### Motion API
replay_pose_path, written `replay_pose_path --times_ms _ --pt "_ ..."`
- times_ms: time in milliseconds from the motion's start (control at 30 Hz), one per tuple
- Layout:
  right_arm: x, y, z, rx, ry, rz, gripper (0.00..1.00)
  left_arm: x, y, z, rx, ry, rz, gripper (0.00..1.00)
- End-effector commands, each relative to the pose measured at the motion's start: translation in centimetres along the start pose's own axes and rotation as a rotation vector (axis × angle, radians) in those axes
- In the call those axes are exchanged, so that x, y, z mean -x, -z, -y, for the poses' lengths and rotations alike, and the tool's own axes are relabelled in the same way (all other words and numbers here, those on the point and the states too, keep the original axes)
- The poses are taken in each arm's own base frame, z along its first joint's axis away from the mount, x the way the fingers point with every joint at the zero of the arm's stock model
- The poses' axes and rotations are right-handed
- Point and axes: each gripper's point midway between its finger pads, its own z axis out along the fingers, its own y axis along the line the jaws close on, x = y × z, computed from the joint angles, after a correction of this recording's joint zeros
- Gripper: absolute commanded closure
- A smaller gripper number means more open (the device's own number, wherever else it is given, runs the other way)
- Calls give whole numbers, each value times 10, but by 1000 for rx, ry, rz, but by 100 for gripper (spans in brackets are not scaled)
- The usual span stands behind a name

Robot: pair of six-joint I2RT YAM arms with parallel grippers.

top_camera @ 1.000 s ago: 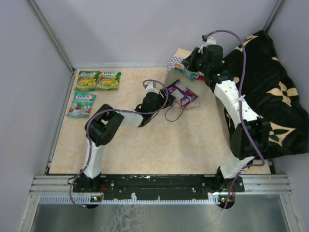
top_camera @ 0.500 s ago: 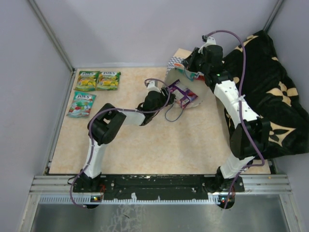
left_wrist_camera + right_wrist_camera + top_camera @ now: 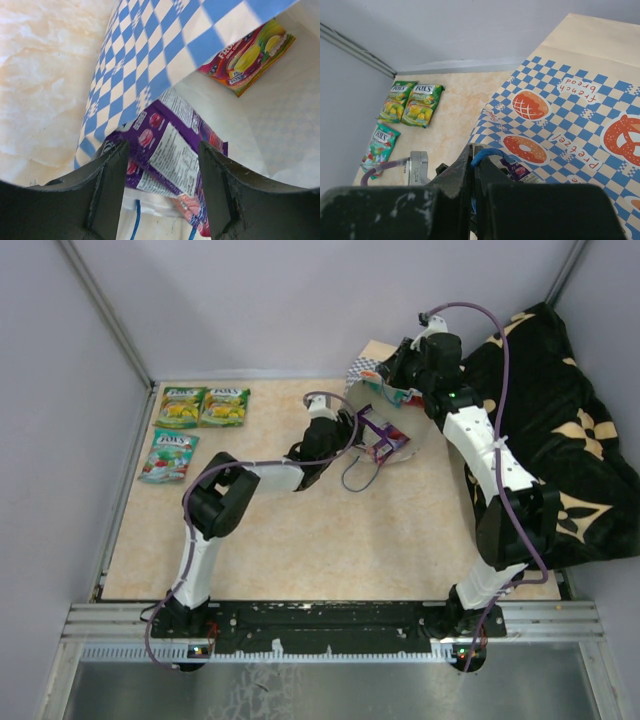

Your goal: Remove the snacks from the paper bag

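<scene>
The paper bag lies on its side, its mouth facing my left arm. My right gripper is shut on the bag's blue cord handle and holds the mouth up. My left gripper is open at the mouth. In the left wrist view a purple snack pouch lies between its fingers, which stand apart from it. An orange-red and yellow pouch lies deeper inside. On the table's far left lie two green-yellow pouches and a teal one.
A black cloth with tan flowers fills the right side behind the right arm. The bag's second blue cord handle trails on the tabletop. Grey walls and a metal rail close in the left and back.
My left gripper has pushed forward, up to the bag's mouth and the purple pouch. The right arm and the bag have stayed put.
</scene>
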Motion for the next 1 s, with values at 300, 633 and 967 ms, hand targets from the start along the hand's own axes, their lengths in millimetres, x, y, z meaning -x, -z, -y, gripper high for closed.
replay_pose_path --times_ms 300,633,967 --pt "32 6 -10 35 37 100 100 -6 -10 -17 61 -33 -23 38" --pt "20 -5 -1 19 33 70 100 -11 -4 -24 86 -16 -47 39" --pt "15 -10 -1 35 20 60 100 -10 9 -33 109 13 -32 39"
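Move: In the tilted bag's mouth, the purple snack pack lies about 4 cm ahead of the open left hand, 7 cm to its right and some 6 cm below. The red-and-yellow snack is deeper in, roughly 12 cm ahead, 14 cm right and 7 cm below that hand; the blue handle loop lies about 7 cm back, 3 cm right and 9 cm below it. From the right hand, still closed on the bag's upper handle, the purple pack is about 4 cm ahead, 2 cm right and 27 cm below. Sinking beside the purple pack at the bag's mouth leads the left hand's move: after a rise and reach forward of about 1 cm each, it comes down some 5 cm below its start, drawing back and to its left by about 2 cm as it tips slightly downward. Its fingers stay open, low by the pack's near edge; contact can't be made out. The right hand keeps its grip on the handle and eases down about 1 cm. ##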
